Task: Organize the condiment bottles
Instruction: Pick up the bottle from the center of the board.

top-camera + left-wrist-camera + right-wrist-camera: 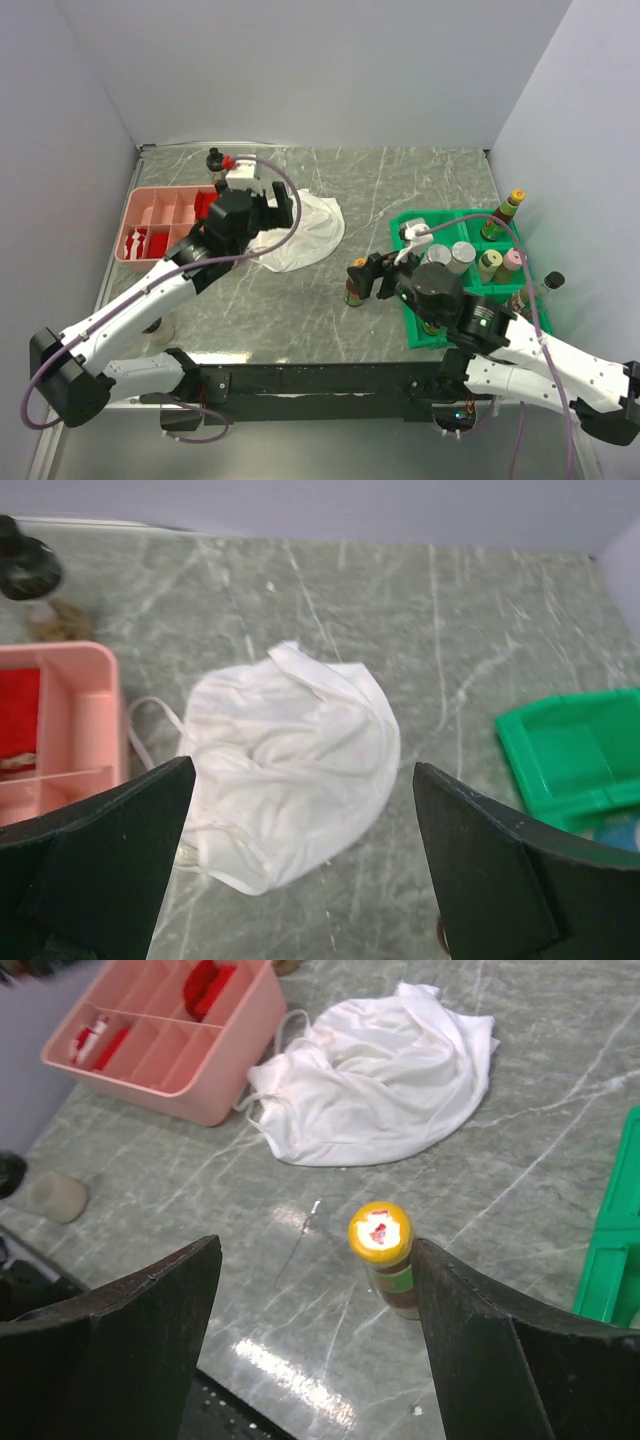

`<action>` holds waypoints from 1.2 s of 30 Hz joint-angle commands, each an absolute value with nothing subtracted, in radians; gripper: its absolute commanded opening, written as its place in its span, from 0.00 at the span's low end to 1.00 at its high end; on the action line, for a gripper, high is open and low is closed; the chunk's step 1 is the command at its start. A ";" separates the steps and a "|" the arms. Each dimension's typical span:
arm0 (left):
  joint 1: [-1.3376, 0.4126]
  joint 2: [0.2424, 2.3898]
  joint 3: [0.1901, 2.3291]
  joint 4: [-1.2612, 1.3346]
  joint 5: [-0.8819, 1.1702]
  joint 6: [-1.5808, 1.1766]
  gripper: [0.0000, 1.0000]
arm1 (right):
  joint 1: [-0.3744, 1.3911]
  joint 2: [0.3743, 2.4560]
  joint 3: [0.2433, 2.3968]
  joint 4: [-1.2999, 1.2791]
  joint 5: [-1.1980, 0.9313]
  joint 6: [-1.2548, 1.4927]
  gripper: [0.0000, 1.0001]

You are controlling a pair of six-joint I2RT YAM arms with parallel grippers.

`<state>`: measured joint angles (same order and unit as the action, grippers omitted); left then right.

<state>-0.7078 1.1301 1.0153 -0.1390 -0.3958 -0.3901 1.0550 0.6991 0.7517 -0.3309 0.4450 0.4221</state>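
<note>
A small brown bottle with a yellow cap (355,284) stands on the table left of the green tray. In the right wrist view the bottle (385,1260) sits between my open fingers, close to the right finger. My right gripper (367,279) (315,1250) is open and holds nothing. Several bottles with silver (462,253), yellow-green and pink (512,260) caps stand in the green tray (415,325). A black-capped bottle (215,160) (25,565) stands at the back left. My left gripper (285,212) (303,770) is open and empty, above the white cloth (290,760).
The white cloth (305,230) (375,1070) lies mid-table. A pink compartment tray (160,222) (75,690) (180,1060) is at the left. A tall green bottle (505,215) and a black-capped one (548,285) stand by the green tray's right side. A pale round jar (58,1197) sits near the front left.
</note>
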 commanded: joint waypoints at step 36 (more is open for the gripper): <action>-0.739 0.956 0.908 -0.020 -0.706 -0.190 0.97 | 0.695 1.198 1.306 -0.316 0.584 0.253 0.00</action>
<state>-0.7368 1.0176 0.9226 -0.0860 -0.6460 -0.2222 0.8146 1.1526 1.0630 -0.4351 0.4919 0.3439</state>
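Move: The yellow-capped bottle stands upright about 4 cm ahead of my right hand and 1 cm to its left, its middle roughly 13 cm below. The white cloth is some 13 cm farther out than the bottle and 12 cm to its left; the green tray's middle lies about 24 cm to the right of my right hand and 7 cm ahead. From my left hand the same bottle is about 11 cm back, 19 cm right and 14 cm below. I sink my right hand about 8 cm and ease it 4 cm forward, narrowing the fingers until they pinch the bottle just below its yellow cap. Then I raise it some 7 cm while carrying it 5 cm forward, the wrist turning clockwise and its left side dipping. My open, empty left hand shifts about 5 cm left, farther from the bottle. ##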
